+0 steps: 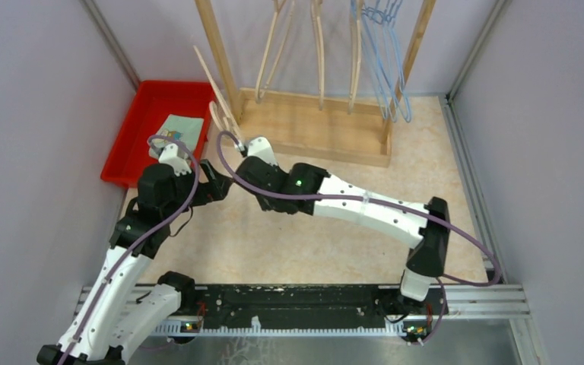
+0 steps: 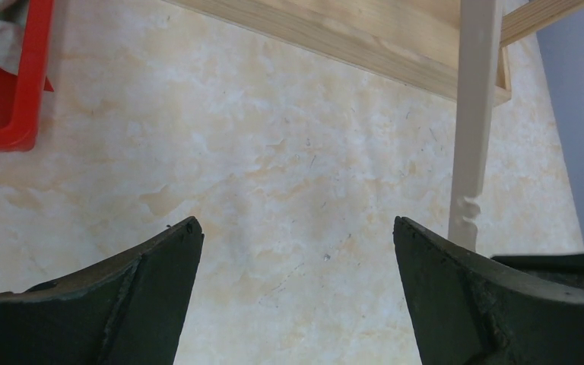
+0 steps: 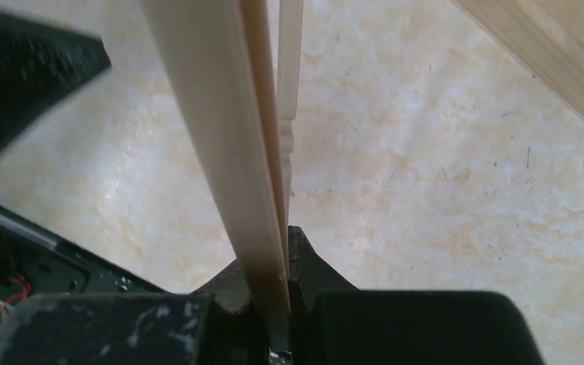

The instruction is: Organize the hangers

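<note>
My right gripper point(image 1: 237, 143) is shut on a beige wooden hanger point(image 1: 214, 90), held up in front of the rack's left post. In the right wrist view the hanger point(image 3: 220, 137) runs up from between the pinched jaws point(image 3: 277, 262). My left gripper point(image 1: 224, 181) is open and empty, just left of the right one; in its wrist view the fingers point(image 2: 163, 274) stand wide apart over the table, and the hanger's notched arm point(image 2: 475, 114) shows to the right. Several beige hangers point(image 1: 319, 53) and light-blue wire hangers point(image 1: 388, 61) hang on the wooden rack point(image 1: 312, 129).
A red tray point(image 1: 133, 133) with a greenish cloth point(image 1: 179, 129) sits at the back left, by the left wall. The rack's wooden base point(image 2: 334, 34) lies ahead of the left gripper. Grey walls close in both sides. A black rail point(image 1: 296, 304) runs along the near edge.
</note>
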Tool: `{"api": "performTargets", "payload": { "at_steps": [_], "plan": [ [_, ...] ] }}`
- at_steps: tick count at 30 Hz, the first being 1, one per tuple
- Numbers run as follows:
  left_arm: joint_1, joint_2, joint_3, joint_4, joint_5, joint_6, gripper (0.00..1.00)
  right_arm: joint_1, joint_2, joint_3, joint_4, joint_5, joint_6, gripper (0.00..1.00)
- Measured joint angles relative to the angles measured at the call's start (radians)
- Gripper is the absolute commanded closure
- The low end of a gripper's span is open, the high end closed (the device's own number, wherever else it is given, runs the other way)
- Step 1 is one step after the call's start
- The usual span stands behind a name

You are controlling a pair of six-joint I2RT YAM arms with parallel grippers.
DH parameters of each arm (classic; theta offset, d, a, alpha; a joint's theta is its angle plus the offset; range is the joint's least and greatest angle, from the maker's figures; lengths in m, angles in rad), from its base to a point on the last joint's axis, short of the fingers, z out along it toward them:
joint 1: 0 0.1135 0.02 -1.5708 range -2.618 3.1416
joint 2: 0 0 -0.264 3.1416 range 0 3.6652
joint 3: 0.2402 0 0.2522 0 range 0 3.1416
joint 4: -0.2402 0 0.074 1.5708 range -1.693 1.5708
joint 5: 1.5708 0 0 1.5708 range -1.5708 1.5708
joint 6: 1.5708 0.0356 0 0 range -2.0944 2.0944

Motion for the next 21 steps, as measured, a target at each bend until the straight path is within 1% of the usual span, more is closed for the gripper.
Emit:
{"api": "performTargets", "payload": {
  "at_steps": [3, 5, 9, 16, 21],
  "plan": [
    [0.0, -0.031, -0.006, -0.021, 0.001, 0.001, 0.0, 0.0, 0.106, 0.143, -0.033, 0.041, 0.018, 1.0],
    [0.0, -0.05, -0.006, -0.028, 0.001, 0.003, 0.0, 0.0, 0.154, 0.193, -0.054, 0.061, 0.032, 1.0],
    [0.0, -0.08, -0.006, -0.051, 0.001, 0.008, 0.0, 0.0, 0.169, 0.196, -0.098, 0.089, 0.069, 1.0],
    [0.0, -0.1, -0.021, -0.068, 0.013, 0.008, 0.0, -0.014, 0.166, 0.199, -0.118, 0.119, 0.158, 1.0],
    [0.0, -0.108, -0.025, -0.087, 0.032, 0.008, 0.0, -0.056, 0.199, 0.328, -0.144, 0.115, 0.198, 1.0]
  ]
}}
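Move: The right hand holds a wooden hanger, bound for the rack's free left end, roughly 28 cm ahead, 3 cm left and some 25 cm above that hand. The nearest hung wooden hanger is about 28 cm ahead, 2 cm right and 15 cm up; the wooden tray's middle lies some 30 cm ahead, 12 cm right and 20 cm below. For the left hand, that rack end is about 23 cm ahead, 10 cm right and 24 cm up. Keeping its shut grip on the wooden hanger, the right hand carries it about 5 cm forward towards the rack, first swinging some 3 cm left and easing partly back, then rising about 2 cm at the very end while turning some 15 degrees clockwise to bring the hanger round towards the free left end. The empty left hand stays wide open and draws back about 3 cm, away from the rack. ##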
